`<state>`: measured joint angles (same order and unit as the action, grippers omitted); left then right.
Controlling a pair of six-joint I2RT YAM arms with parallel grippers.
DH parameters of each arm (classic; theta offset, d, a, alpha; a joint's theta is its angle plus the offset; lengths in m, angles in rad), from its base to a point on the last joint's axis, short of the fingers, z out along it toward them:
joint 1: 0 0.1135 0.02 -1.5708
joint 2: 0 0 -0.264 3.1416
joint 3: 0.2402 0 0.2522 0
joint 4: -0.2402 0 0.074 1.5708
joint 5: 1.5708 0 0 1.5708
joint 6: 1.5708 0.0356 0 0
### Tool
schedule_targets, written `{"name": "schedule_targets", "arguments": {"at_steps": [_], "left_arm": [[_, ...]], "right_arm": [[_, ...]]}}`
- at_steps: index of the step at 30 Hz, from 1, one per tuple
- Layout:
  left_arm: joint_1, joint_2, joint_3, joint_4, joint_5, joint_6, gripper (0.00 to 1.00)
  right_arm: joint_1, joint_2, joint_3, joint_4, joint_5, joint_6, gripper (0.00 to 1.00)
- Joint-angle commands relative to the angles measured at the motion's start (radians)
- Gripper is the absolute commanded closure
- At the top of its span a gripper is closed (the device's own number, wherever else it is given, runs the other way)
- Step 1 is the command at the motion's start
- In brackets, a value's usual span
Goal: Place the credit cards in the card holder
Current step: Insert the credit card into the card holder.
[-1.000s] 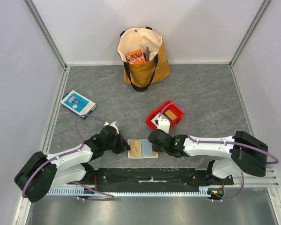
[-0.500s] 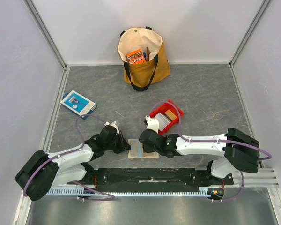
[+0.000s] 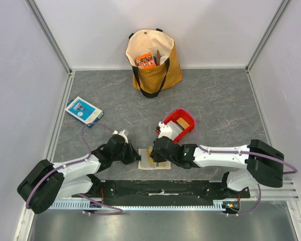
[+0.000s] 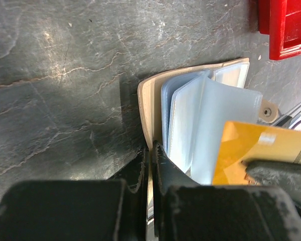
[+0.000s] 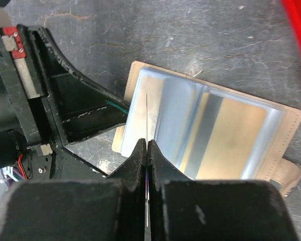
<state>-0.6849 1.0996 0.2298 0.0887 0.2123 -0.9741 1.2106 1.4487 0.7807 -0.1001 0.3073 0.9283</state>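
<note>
The beige card holder (image 3: 160, 164) lies open on the table, its clear sleeves fanned up (image 4: 210, 115). My left gripper (image 4: 152, 148) is shut on the holder's left cover edge (image 4: 146, 100). My right gripper (image 5: 147, 143) is shut on an orange credit card (image 4: 241, 150), which shows edge-on as a thin line (image 5: 147, 113) over the holder's left sleeves (image 5: 165, 115). In the top view this card (image 3: 150, 151) hangs just above the holder, between the two grippers. A tan card shows inside a right-hand sleeve (image 5: 236, 135). More credit cards (image 3: 179, 124) lie in the red tray.
The red tray (image 3: 189, 116) stands just behind the right of the holder, close to my right wrist. A tan tote bag (image 3: 153, 60) with an orange packet stands at the back. A blue-and-white flat box (image 3: 84, 110) lies at the left.
My right arm has risen and shifted a little left over the holder, carrying the orange card. The left gripper has kept its hold on the holder's edge.
</note>
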Motion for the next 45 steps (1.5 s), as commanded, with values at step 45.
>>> {"name": "schedule_targets", "arguments": {"at_steps": [45], "left_arm": [[-0.004,0.091,-0.075,0.059,-0.013,0.002,0.98]], "right_arm": [[-0.161,0.061,-0.497,0.784,-0.169,0.265,1.0]]}}
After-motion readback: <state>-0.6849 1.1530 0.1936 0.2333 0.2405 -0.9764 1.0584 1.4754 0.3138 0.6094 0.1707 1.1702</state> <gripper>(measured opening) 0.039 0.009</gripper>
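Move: The orange credit card is already in my right fingers; the card holder's right-hand page lies about 4 cm to the right of this hand, 1 cm back and some 6 cm below. The holder's left edge is about 7 cm to the left, level and equally low; the red box sits roughly 15 cm ahead and 11 cm right, 4 cm below. From my left hand, which pinches that left edge, the right-hand page is about 11 cm right, 1 cm back and barely lower. With my right fingers shut on the orange card, I dip to the right, lift clear over the holder by about 6 cm, then lower the card some 8 cm towards the right-hand page beside the clear sleeves. I lean the hand over about 20 degrees, left side rising, with a slight clockwise turn. My left hand keeps pinching the holder's left edge, easing about 1 cm right. ##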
